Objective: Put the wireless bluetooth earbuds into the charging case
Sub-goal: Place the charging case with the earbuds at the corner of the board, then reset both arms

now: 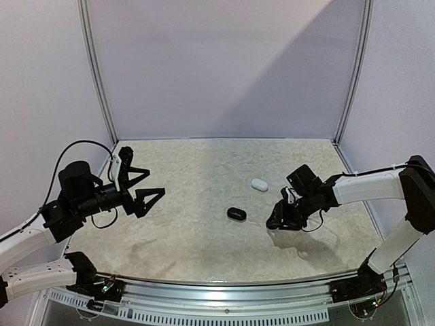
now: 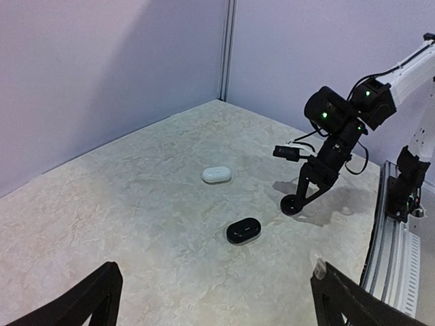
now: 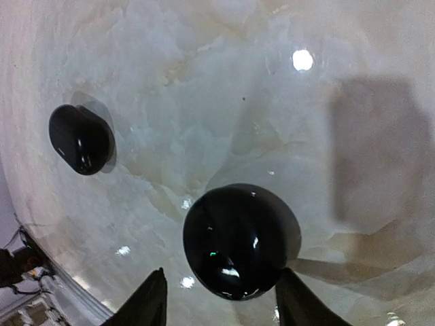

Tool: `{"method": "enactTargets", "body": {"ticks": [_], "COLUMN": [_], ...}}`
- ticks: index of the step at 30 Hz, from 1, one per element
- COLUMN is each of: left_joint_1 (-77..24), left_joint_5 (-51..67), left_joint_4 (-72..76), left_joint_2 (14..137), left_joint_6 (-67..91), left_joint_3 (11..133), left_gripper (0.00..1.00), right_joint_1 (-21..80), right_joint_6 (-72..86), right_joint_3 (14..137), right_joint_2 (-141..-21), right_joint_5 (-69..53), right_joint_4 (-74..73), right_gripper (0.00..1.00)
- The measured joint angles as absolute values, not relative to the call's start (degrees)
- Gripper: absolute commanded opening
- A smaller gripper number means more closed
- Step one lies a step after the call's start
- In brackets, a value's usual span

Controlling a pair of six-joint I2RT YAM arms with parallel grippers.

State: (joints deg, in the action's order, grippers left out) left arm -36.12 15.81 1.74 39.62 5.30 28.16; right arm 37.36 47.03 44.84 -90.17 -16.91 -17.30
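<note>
A glossy black rounded case (image 3: pixel 238 241) lies on the table between the fingers of my right gripper (image 3: pixel 221 272). The jaws stand apart on either side of it, with a gap showing at the left finger. From above, this gripper (image 1: pixel 277 221) points down at the table on the right. A black oval charging case (image 1: pixel 236 213) lies to its left. A white case (image 1: pixel 259 184) lies further back. My left gripper (image 1: pixel 155 182) hovers wide open at the far left, holding nothing. The earbuds do not show plainly. A tiny pale speck (image 1: pixel 304 255) is too small to identify.
The marbled tabletop (image 1: pixel 204 238) is bounded by grey walls at the back and sides. A metal rail (image 1: pixel 224 282) runs along the near edge. The right arm's white link (image 1: pixel 367 187) reaches in from the right side.
</note>
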Motion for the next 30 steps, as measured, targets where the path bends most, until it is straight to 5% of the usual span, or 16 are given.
{"method": "enactTargets", "body": {"ticks": [5,15,22,30], "left_joint_1": [-35.22,-28.75,-19.66,-10.85], "left_joint_5": [15.44,5.19,-10.83,-15.62], "left_joint_4": [1.45,1.17,-1.76,0.6], "left_joint_2": [39.11,37.28,37.15,39.7], "left_joint_6": [5.34,7.7,8.64,5.32], "left_joint_3": [28.16,26.02,23.49,19.64], "left_gripper": [0.99,0.99,0.99,0.99], "right_joint_1": [37.04,35.09,26.94,23.22], "right_joint_6": [45.82,39.24,28.58,17.39], "right_joint_3": [50.7,61.12,33.98,14.33], "right_joint_2": [-90.28,-76.77,-44.01,-16.75], "right_joint_5": [-12.12,11.97,34.28,43.0], "right_joint_4": [-27.14,-39.09,-20.21,-8.47], "right_gripper": [0.98,0.99,0.99,0.99]}}
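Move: The round black case with the earbuds stands on the board right at the right fingertips, about 1 cm below that hand's point, its fingers already half open around it. The oval black case lies some 12 cm to the left of the right hand and 4 cm farther out; the white case some 17 cm ahead and 3 cm left. From the high left hand, the round case is about 29 cm right, 2 cm ahead and 24 cm down. Up and off the round case goes the right hand, spreading its fingers fully as it climbs about 17 cm, first slightly forward, then sweeping some 27 cm right and back again as the wrist swings up from pointing down and turns clockwise. The empty left hand, still wide open, swings about 20 cm left, a little forward and down, turning counter-clockwise. ##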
